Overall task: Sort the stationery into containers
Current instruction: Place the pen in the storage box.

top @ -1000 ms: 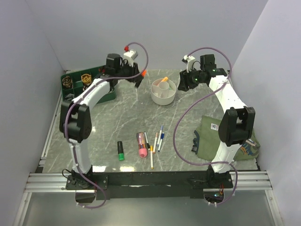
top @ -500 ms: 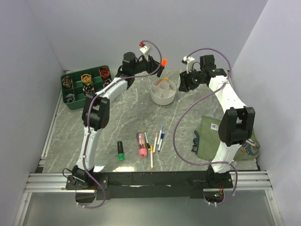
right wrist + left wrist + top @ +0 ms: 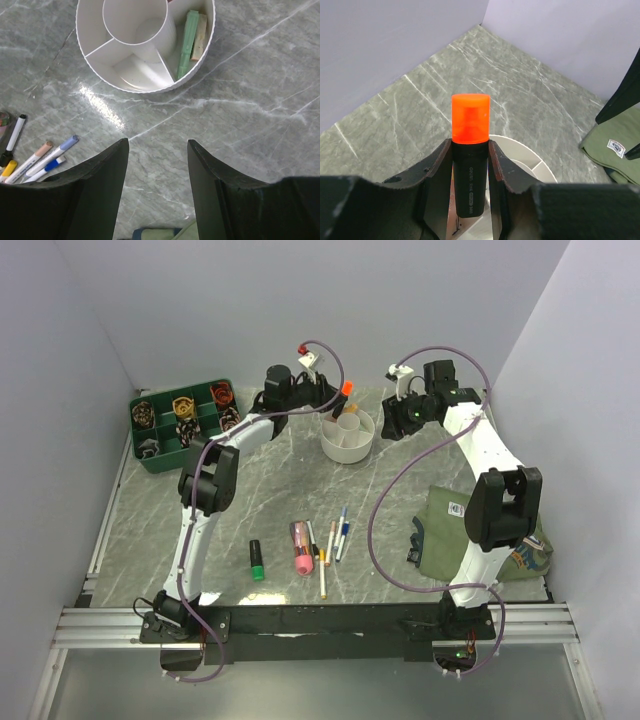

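Note:
My left gripper (image 3: 342, 397) is shut on a black marker with an orange cap (image 3: 470, 150), held cap-up above the far left rim of the white divided bowl (image 3: 349, 452). In the left wrist view the bowl's rim (image 3: 532, 156) shows just below the fingers. My right gripper (image 3: 157, 145) stands open and empty above the table, to the right of the bowl (image 3: 196, 67). One outer compartment holds a green pen (image 3: 188, 40) and a tan one (image 3: 201, 30). On the table near the front lie a pink marker (image 3: 302, 552), a green-capped black marker (image 3: 257, 561), a yellow pen (image 3: 322, 578) and blue-capped white pens (image 3: 342, 532).
A dark green tray (image 3: 163, 463) with coiled bands sits at the far left. An olive cloth pouch (image 3: 445, 532) lies at the right by the right arm's base. Walls close off the back and both sides.
My left arm has swung right from beside the green tray to above the bowl, carrying the orange-capped marker. The right arm has stayed put.

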Controlling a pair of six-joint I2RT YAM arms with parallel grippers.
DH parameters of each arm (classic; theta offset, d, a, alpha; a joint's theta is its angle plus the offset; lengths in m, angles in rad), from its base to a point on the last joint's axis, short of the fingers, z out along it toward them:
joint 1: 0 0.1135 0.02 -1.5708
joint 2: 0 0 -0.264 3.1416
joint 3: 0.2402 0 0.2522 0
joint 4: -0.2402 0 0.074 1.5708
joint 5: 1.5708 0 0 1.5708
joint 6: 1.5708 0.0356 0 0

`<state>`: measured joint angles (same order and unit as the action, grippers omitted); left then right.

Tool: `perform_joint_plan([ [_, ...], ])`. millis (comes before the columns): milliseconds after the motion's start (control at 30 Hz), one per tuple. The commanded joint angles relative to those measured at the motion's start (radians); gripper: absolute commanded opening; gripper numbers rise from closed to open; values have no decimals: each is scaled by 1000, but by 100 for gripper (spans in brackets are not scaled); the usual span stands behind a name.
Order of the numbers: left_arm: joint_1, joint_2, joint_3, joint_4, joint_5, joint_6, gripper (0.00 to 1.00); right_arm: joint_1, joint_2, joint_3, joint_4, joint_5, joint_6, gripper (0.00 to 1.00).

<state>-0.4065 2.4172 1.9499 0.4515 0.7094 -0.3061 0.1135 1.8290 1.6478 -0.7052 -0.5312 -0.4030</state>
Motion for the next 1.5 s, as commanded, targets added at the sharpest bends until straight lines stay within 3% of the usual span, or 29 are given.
perform_joint_plan([
  [0, -5, 9, 29, 49, -25, -8, 7, 5, -28, 12, -4, -4, -13, 59],
  [300, -5, 29, 35, 9, -36, 27, 11, 6, -2, 30, 4, -16, 6, 59],
  [400, 1, 26, -5, 50, -30, 28, 23, 9, 1, 29, 3, -10, 3, 59],
  [467, 6, 5, -34, 76, -30, 13, 42, 8, 0, 18, -4, -7, -2, 59],
  [567, 21, -104, -130, 141, -27, -2, 51, 9, -5, 3, -7, -9, -5, 59],
  [700, 23, -295, -261, 43, -8, 113, 58, 17, 6, 7, 7, -26, 19, 59],
  [800, 29, -453, -333, -118, -60, 173, 59, 23, 24, 41, 19, -41, 35, 59],
  [933, 32, -679, -399, -448, -192, 275, 65, 28, 39, 79, 33, -65, 39, 59],
  [967, 32, -708, -407, -646, -227, 295, 67, 29, 44, 89, 32, -70, 36, 59],
  [1033, 32, -759, -407, -835, -322, 314, 74, 28, 49, 92, 26, -87, 20, 59],
  [1067, 38, -764, -405, -1008, -361, 321, 74, 28, 53, 90, 23, -92, 12, 59],
  [1167, 38, -736, -405, -1311, -390, 344, 74, 29, 53, 84, 12, -110, -3, 59],
  [1300, 52, -737, -423, -1523, -197, 655, 68, 28, 35, 78, -3, -139, -16, 59],
  [1333, 63, -763, -437, -1551, -145, 873, 69, 29, 23, 69, -5, -148, -23, 59],
  [1400, 89, -847, -483, -1559, -119, 1174, 71, 29, 7, 55, -19, -151, -54, 59],
  [1467, 93, -889, -517, -1588, -129, 1405, 72, 28, -13, 43, -33, -148, -79, 59],
])
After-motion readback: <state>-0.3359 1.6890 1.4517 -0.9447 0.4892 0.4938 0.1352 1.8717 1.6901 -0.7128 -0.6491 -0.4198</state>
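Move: The left hand holds the black pen upright by its body, orange cap up, over the far-left edge of the white round storage box. The box's middle lies about 5 cm back, 3 cm to the right and 10 cm below. The green tray is some 37 cm to the left and 3 cm back; the green-capped marker lies about 38 cm back and 20 cm left. From the right hand the storage box is roughly 3 cm ahead, 11 cm left and 9 cm below. Down some 4 cm goes the left hand, setting the held pen into the storage box, and its fingers open to let go. It then pulls away back and left, rising steeply before sinking again over open table towards the green-capped marker, ending about 30 cm off, with the wrist turned so the open fingers point down more. The right hand, still open and empty, eases about 3 cm left. ##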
